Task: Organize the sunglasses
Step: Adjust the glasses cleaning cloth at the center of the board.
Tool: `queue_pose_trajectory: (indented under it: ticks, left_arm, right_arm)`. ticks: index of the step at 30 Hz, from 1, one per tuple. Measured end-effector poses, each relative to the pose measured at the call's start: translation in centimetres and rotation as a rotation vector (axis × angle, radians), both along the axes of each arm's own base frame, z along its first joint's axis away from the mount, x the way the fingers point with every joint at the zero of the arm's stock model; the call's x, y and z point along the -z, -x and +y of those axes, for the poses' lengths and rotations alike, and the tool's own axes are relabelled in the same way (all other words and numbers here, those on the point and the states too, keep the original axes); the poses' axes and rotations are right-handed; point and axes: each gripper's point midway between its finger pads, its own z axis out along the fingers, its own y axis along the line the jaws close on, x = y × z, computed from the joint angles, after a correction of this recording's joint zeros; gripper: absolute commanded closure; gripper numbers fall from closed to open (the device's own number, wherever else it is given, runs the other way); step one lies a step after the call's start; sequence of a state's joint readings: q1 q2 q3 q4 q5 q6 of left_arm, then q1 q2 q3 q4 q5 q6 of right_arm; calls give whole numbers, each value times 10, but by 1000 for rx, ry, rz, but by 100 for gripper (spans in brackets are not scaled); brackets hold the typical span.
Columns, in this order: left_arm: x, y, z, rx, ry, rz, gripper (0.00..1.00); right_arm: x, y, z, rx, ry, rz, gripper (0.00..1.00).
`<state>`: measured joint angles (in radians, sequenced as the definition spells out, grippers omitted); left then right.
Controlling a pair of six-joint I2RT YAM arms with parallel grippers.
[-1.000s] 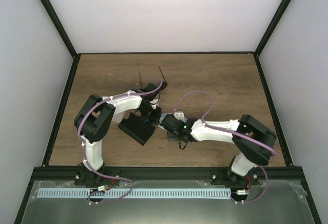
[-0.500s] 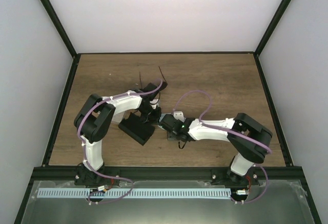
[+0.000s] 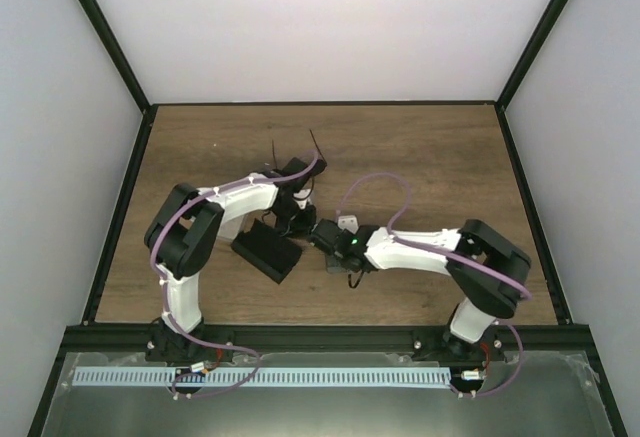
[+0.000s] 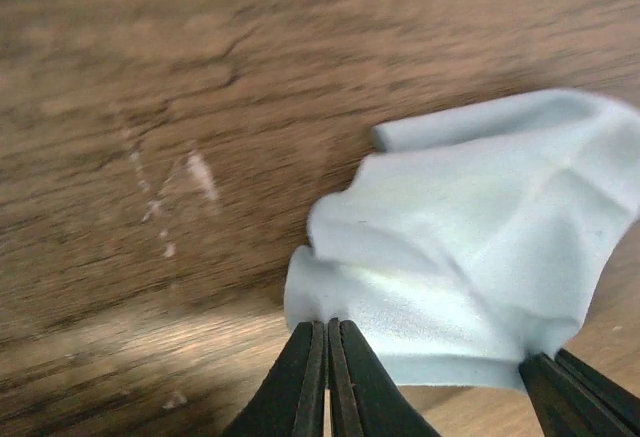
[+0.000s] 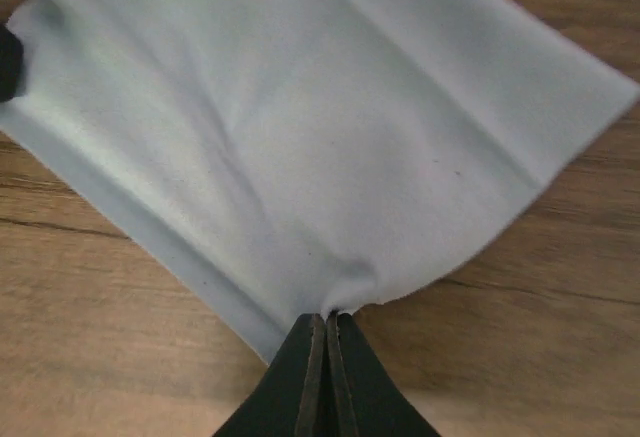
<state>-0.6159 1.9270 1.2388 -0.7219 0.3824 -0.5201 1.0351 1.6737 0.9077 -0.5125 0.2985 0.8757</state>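
Note:
A light blue cloth [image 4: 480,247] hangs between both grippers over the wooden table. My left gripper [image 4: 328,329] is shut on one edge of the cloth. My right gripper [image 5: 325,322] is shut on another edge of the cloth [image 5: 300,137]. In the top view the two grippers meet at mid-table, left gripper [image 3: 296,219] and right gripper [image 3: 320,234], and hide the cloth. The sunglasses [image 3: 316,144] show only as thin dark arms behind the left wrist, with one dark lens partly visible.
A black oblong case [image 3: 268,250] lies just left of the two grippers. The right gripper's dark fingers [image 4: 565,389] show at the lower right of the left wrist view. A dark frame borders the table [image 3: 430,157].
My right gripper has closed on the cloth's edge and moved slightly left toward the left gripper. The left gripper stays shut on the cloth.

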Motion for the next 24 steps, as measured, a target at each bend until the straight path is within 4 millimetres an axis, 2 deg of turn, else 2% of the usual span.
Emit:
queue_pose_trajectory:
  ticks: [2,4,7,10,13,18,24]
  left_arm:
    - [-8,-5,-4,1,11,-13,96]
    - [-22,-12,-10,-1,27,-38,96]
    - [-57,-29,-21,-13,79,-112,96]
    - [-99,-44,-31,-27,145,-196,96]
    - [-135,-51,-36,-39,194,-258,96]
    - [-158,-42,-31,-51,207,-282,96]
    - [-165,-20,-25,-51,196,-260,96]
  right_arm:
    - [-11,1,-6,10,-14,8,99]
    - [-34,-6,-9,28,-52,-5,99]
    - [-83,-24,-7,51,-138,-63,99]
    - [-123,-37,0,50,-201,-117,99]
    - [-150,-39,6,36,-243,-141,99]
    - [-164,-27,0,25,-267,-115,99]
    - [-170,-8,-14,21,-300,-80,99]
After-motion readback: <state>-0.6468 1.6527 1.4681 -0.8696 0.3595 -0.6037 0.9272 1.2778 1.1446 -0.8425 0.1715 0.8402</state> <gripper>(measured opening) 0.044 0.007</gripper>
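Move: Each hand already grips the cleaning cloth low over the board; its middle lies about 6 cm to the left hand's right and 2 cm back, and some 3 cm ahead and 1 cm left of the right hand. From the left hand, the black tray is about 9 cm left and 7 cm back, the sunglasses 10 cm ahead and 2 cm left. The tray is roughly 16 cm left and 2 cm back of the right hand. Both shut grippers keep pinching the cloth and raise it about 16 cm, swinging some 4 cm forward, then back. ##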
